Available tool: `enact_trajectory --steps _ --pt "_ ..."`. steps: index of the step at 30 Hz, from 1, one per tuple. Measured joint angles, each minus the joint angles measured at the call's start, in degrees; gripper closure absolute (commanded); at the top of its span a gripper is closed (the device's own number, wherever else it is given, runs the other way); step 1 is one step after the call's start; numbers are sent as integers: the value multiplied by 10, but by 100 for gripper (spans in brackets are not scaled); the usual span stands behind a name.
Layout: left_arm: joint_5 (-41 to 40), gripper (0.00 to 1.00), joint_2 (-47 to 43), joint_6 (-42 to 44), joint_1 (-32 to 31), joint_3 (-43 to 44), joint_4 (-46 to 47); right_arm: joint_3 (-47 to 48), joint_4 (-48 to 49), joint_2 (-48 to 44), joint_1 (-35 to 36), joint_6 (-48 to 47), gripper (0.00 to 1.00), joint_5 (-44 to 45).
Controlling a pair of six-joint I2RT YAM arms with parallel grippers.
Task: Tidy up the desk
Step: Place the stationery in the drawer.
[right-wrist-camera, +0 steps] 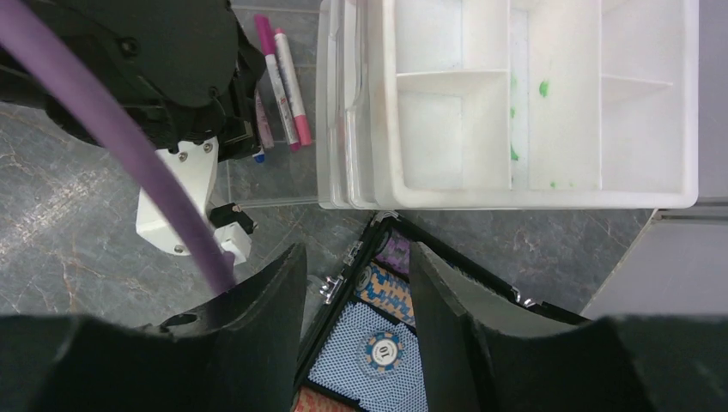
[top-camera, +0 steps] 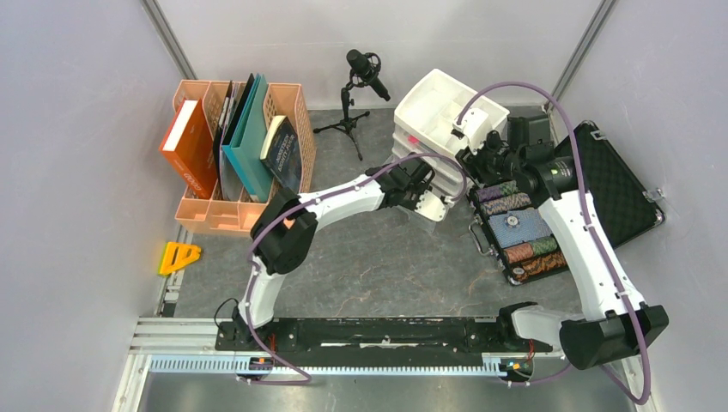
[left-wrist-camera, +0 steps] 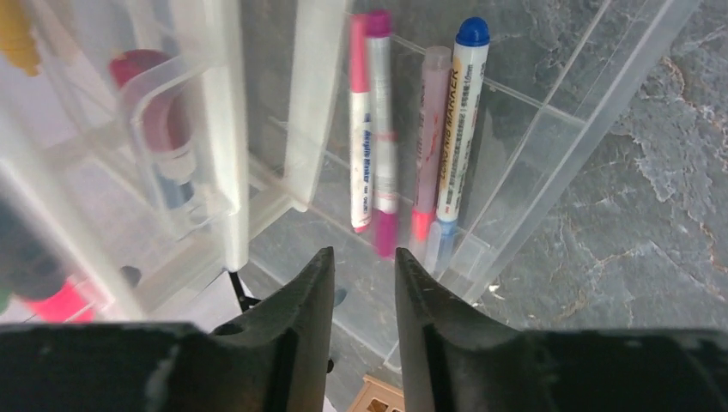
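Dark grey veined desk (top-camera: 378, 266) holds a white drawer unit (top-camera: 438, 112) with a clear drawer (left-wrist-camera: 549, 146) pulled out. Several markers lie in that drawer: a pink one (left-wrist-camera: 360, 120), a magenta one (left-wrist-camera: 382, 129), a pale pink one (left-wrist-camera: 429, 146) and a blue-capped one (left-wrist-camera: 459, 120). My left gripper (left-wrist-camera: 363, 253) hangs just above the drawer's back end, open, with nothing between its fingers; from above it (top-camera: 427, 190) sits at the unit's front. My right gripper (right-wrist-camera: 358, 249) is open and empty near the case's back left corner, beside the unit's top tray (right-wrist-camera: 532, 103).
An open black case (top-camera: 618, 189) with rows of poker chips (top-camera: 515, 227) lies at the right. A peach file rack (top-camera: 232, 154) with books stands back left, a microphone on a tripod (top-camera: 360, 77) at the back, a yellow object (top-camera: 178, 256) at the left edge.
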Motion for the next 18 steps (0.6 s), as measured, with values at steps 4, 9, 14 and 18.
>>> enact_trajectory --steps 4,9,14,18 --pt "-12 50 19 3 0 0 10 -4 0 -5 0 -1 47 5" --pt "-30 45 11 -2 0 -11 64 -4 0 -11 0 -1 48 4" --pt "-44 39 -55 -34 0 -64 88 -12 0 -25 0 -1 48 -7" --pt "-49 30 -147 -87 4 -110 93 -23 -1 -28 0 -1 46 -16"
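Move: The purple pen, already let go, lies in the open clear drawer with its middle some 5 cm below the left hand and about 3 cm to its right, level fore and aft. The pink-capped pen lies about 2 cm farther out than the purple pen and 1 cm to its right; the blue-capped marker lies about 3 cm nearer the base than the purple pen and level with it sideways. From the right hand, the purple pen is roughly 16 cm left, 2 cm ahead and 23 cm below. The empty left hand, already let go of the purple pen, first eases about 1 cm down and 1.5 cm forward over the open drawer, its fingers still spreading to nearly twice their gap. It then reverses and climbs clear, rising some 9 cm from its lowest point while swinging about 3 cm left and 2 cm back, away from the pens, the wrist turning roughly 20 degrees as the fingertips swing up and counter-clockwise. ##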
